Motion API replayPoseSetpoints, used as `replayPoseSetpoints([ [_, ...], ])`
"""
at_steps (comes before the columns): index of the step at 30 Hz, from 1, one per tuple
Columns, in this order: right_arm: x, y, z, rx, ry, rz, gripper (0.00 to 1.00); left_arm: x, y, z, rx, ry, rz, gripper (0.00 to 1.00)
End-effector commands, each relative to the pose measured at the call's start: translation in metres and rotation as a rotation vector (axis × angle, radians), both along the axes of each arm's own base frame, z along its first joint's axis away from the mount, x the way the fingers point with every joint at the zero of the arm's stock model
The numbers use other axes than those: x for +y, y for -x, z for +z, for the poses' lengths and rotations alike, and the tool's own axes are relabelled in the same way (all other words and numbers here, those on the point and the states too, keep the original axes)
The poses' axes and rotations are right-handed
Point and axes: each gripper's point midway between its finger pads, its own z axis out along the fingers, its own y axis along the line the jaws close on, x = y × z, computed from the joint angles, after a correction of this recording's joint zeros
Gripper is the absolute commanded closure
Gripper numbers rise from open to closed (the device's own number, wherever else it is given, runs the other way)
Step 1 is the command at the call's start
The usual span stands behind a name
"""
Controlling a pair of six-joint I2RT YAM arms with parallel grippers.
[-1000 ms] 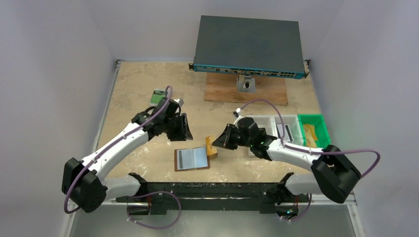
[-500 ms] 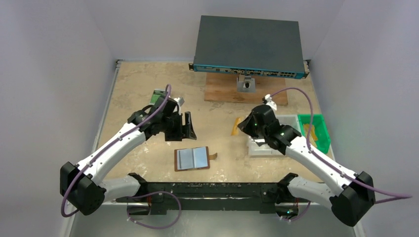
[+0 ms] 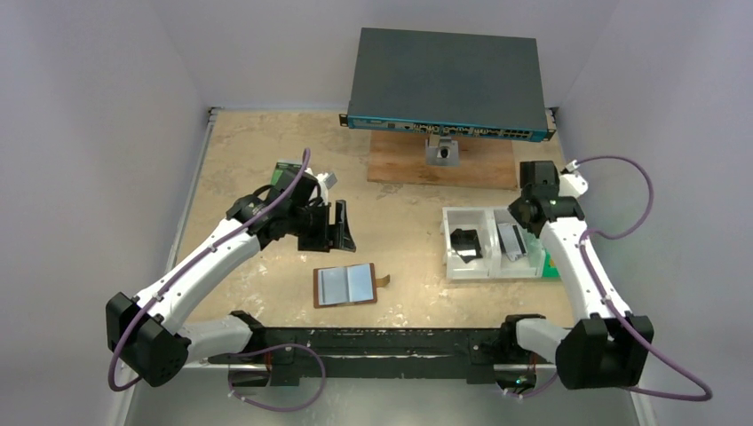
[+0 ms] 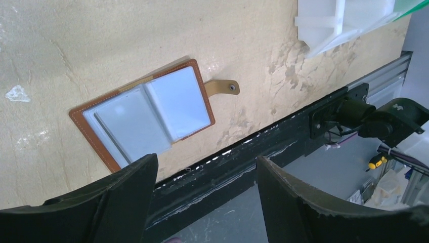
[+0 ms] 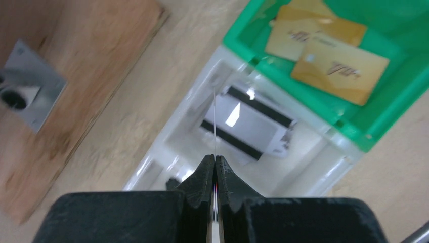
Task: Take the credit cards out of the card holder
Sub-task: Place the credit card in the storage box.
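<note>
The brown card holder [image 3: 344,286] lies open and flat near the table's front edge, grey-blue pockets up [image 4: 146,114], snap tab [image 4: 222,87] pointing right. My left gripper [image 3: 340,226] hovers behind and left of it, open with nothing between its fingers [image 4: 206,159]. My right gripper [image 5: 215,158] is shut on a credit card [image 5: 214,116] seen edge-on as a thin line. It hangs above the white tray [image 5: 152,162], beside the green bin [image 5: 404,86]. Yellow cards [image 5: 339,68] lie in the green bin, and black-striped cards [image 5: 248,124] in the white tray.
The white two-compartment tray [image 3: 448,266] stands at the right, with a dark object [image 3: 465,241] in its left half. A green-and-white box [image 3: 284,171] lies behind my left arm. A network switch [image 3: 447,84] and a wooden board [image 3: 400,164] stand at the back.
My right arm has swung from beside the card holder to over the bins at the right, carrying a card. My left gripper has opened and stayed roughly where it was.
</note>
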Motion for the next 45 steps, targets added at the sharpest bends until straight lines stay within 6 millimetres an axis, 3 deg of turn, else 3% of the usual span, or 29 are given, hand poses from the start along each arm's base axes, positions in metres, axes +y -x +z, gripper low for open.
replayPoseSetpoints([
  [1,-0.059,0.012,-0.006,0.098,0.102,-0.182,1.0,-0.004,0.003,0.011,-0.02,0.016,-0.063,0.29],
  [7,-0.11,0.022,-0.02,0.148,0.117,-0.357,1.0,-0.001,0.007,0.012,-0.021,0.01,-0.073,0.29],
  [16,-0.145,0.029,-0.028,0.161,0.106,-0.467,1.0,0.004,0.011,0.009,-0.012,-0.008,-0.061,0.29],
  [25,-0.15,0.038,-0.048,0.196,0.108,-0.491,1.0,0.004,0.011,0.007,0.001,-0.009,-0.047,0.29],
  [31,-0.146,0.034,-0.059,0.211,0.091,-0.437,0.99,0.004,0.011,0.006,0.006,-0.008,-0.039,0.29],
  [33,-0.144,0.033,-0.061,0.211,0.084,-0.421,0.86,0.004,0.011,0.006,0.007,-0.007,-0.037,0.29],
  [37,-0.141,0.03,-0.06,0.194,0.08,-0.384,0.49,0.004,0.011,0.005,0.01,-0.005,-0.035,0.29],
  [39,-0.141,0.03,-0.056,0.186,0.087,-0.375,0.36,0.004,0.012,0.005,0.012,-0.006,-0.033,0.29],
  [45,-0.133,0.015,-0.033,0.101,0.098,-0.247,0.17,0.003,0.01,0.003,0.013,-0.004,-0.028,0.29],
])
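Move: The right hand holds a gold card; the green storage box lies about 16 cm to its right, level fore and aft, its middle roughly 13 cm below. In the white tray, at nearly the same depth, the silver cards lie some 4 cm to the hand's right and the black wallet about 8 cm to its left. From the left hand the green storage box lies about 56 cm right, 6 cm ahead and 15 cm below. The right hand swings the card about 14 cm right, sinks some 6 cm over the green box, and opens. ##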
